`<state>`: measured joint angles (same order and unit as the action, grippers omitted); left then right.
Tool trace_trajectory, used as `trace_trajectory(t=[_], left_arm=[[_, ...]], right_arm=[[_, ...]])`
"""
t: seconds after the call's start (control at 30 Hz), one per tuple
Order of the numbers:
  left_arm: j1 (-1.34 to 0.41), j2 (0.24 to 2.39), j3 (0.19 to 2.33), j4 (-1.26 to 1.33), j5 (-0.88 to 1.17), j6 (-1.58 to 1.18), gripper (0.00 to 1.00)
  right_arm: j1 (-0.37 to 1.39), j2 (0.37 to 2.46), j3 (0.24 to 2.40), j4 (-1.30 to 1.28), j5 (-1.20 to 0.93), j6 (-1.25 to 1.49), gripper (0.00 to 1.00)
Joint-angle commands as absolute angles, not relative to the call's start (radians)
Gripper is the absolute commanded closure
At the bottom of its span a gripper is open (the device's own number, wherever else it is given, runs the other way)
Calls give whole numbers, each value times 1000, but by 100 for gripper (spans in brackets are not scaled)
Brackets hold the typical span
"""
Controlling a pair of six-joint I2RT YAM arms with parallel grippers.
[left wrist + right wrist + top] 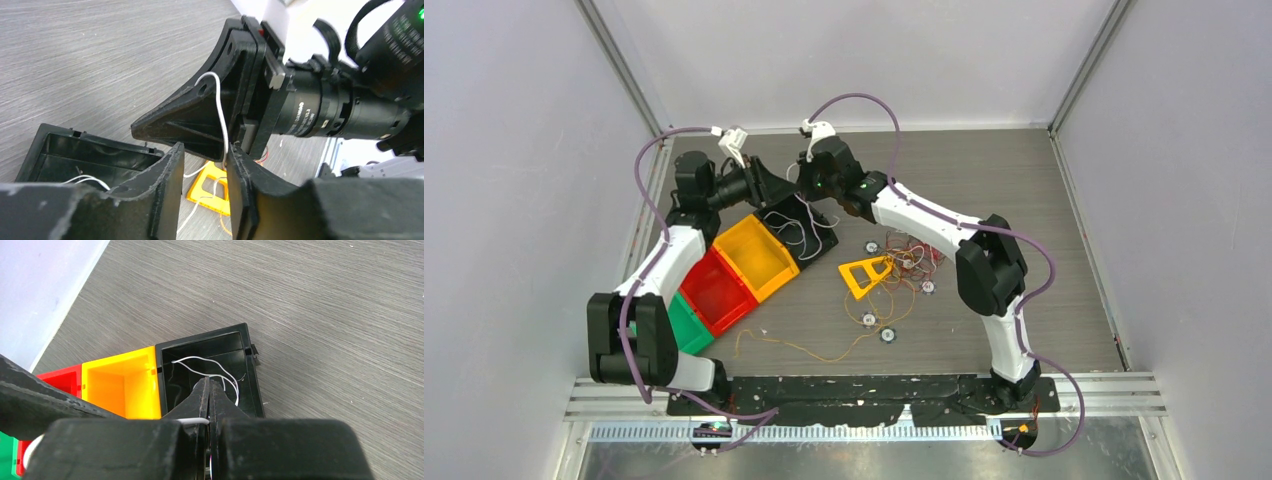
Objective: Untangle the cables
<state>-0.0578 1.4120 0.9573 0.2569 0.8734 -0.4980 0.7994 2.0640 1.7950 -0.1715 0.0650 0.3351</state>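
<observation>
The cables lie as a loose tangle of red, orange and white strands on the table right of centre. A white cable loops over my right gripper and runs down past the tip of one finger of my left gripper. The left jaws stand apart with a gap between them. In the right wrist view my right gripper is shut on that white cable, hovering over the black bin. More white cable curls inside that bin.
A row of bins runs diagonally: black, yellow, red, green. A yellow triangular frame and small round discs lie among the strands. An orange strand trails toward the near edge.
</observation>
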Motion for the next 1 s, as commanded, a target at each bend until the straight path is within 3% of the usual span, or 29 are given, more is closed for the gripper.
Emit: trace_trajectory(t=[0.0, 0.07, 0.3, 0.57, 0.63, 0.7, 0.97], left_arm=[[-62, 1419, 1001, 186, 880, -436, 77], [-46, 1422, 1050, 116, 848, -361, 99], [-5, 1507, 1272, -78, 709, 82, 100], [-9, 1481, 1109, 81, 598, 347, 100], [-9, 1477, 1096, 75, 597, 374, 100], [-9, 1469, 1091, 62, 593, 411, 100], [-5, 1444, 1092, -65, 580, 633, 100]], right_arm=[[804, 1987, 1818, -123, 56, 321, 95], [803, 1977, 1806, -126, 56, 297, 95], [795, 1971, 1746, -140, -18, 249, 94], [795, 2049, 1744, -150, -58, 264, 95], [794, 2083, 1771, -168, -61, 263, 87], [791, 2097, 1796, -188, -65, 255, 72], [733, 1977, 1721, -217, -107, 214, 40]])
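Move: The white cable, still held by the right gripper, runs between the left hand's half-open fingers, about a centimetre to the right of their midpoint. The black bin it goes into lies some 8 cm ahead, 2 cm left and 22 cm below; the yellow bin 1 cm ahead and 10 cm left, equally low. From the right hand, the black bin is about 5 cm ahead, 3 cm left, 17 cm below. Left pinches the white cable, draws it 10 cm left, forward, then down; right sinks 5 cm, letting go. ##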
